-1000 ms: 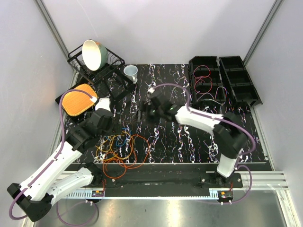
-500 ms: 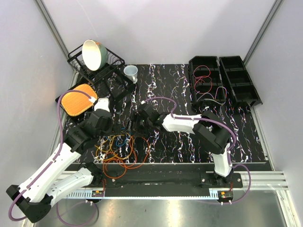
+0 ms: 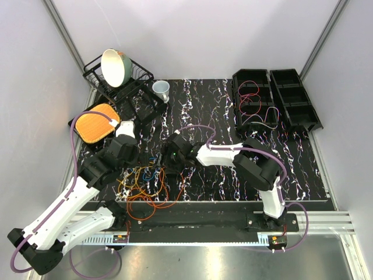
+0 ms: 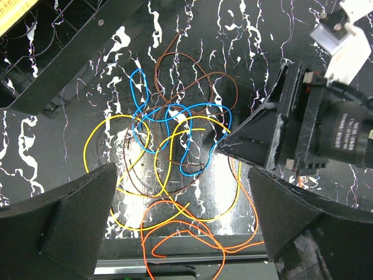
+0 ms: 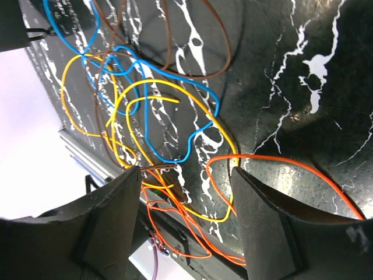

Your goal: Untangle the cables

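The cables (image 3: 148, 185) lie in a loose tangle near the table's front left. In the left wrist view the blue cable (image 4: 175, 111), yellow cable (image 4: 111, 175), brown cable (image 4: 192, 64) and orange cable (image 4: 192, 233) cross over each other. My left gripper (image 4: 180, 221) hovers wide open above the tangle (image 3: 129, 158), holding nothing. My right gripper (image 5: 186, 172) is low at the tangle's right edge (image 3: 166, 157). It is open, with orange, yellow and a brown cable (image 5: 166, 168) lying between its fingers. One of its fingertips (image 4: 224, 140) points at the blue loop.
A dish rack (image 3: 131, 79) with a bowl (image 3: 115, 67) stands at the back left, a white cup (image 3: 161, 89) beside it. An orange pad (image 3: 97, 122) lies left of my left arm. The left of two black bins (image 3: 253, 96) (image 3: 297, 99) at the back right holds red wire.
My right arm has swung left and down from mid-table to the tangle's right edge, and its jaws have narrowed. The left arm has barely moved.
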`<action>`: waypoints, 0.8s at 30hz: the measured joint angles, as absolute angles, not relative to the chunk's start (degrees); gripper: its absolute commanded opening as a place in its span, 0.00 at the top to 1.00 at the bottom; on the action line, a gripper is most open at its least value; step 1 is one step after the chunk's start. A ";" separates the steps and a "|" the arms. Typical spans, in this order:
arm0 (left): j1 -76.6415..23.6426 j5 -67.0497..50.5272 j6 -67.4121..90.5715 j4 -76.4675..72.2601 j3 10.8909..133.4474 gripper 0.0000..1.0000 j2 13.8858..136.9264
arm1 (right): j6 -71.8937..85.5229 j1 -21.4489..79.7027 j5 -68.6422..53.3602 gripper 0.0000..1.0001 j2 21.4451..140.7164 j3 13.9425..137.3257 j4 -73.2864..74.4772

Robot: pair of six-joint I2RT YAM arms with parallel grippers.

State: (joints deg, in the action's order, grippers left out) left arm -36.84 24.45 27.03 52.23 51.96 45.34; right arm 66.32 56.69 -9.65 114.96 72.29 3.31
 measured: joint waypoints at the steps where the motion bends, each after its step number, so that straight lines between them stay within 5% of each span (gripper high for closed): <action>1: -36.84 24.45 27.03 52.23 51.96 0.02 45.34 | 66.46 56.82 -9.47 0.34 115.15 72.29 3.31; 13: -36.84 24.45 27.03 52.23 51.99 0.01 45.34 | 67.05 57.30 -3.68 0.52 116.53 73.49 6.13; 16: -36.84 24.45 27.03 52.23 51.99 0.01 45.34 | 66.72 57.30 -1.93 0.66 117.23 74.67 7.25; 20: -36.84 24.45 27.03 52.23 51.96 0.02 45.34 | 65.23 57.28 0.60 1.00 118.21 76.23 9.50; 24: -36.84 24.45 27.05 52.23 51.96 0.02 45.36 | 62.61 57.14 3.09 1.00 118.39 78.08 13.23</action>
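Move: The upper bend of the orange cable lies about 2 cm ahead and 2 cm to the right of the right hand, some 3 cm below it. At much the same height, the blue cable's tangle is about 5 cm left and 1 cm ahead, and the yellow cable's coils are about 8 cm left and 4 cm back. From the left hand, the orange bend is about 4 cm ahead, 9 cm right and 17 cm down. The right hand eases about 3 cm forward, slightly right and down, and shuts to pinch the orange cable's bend. ##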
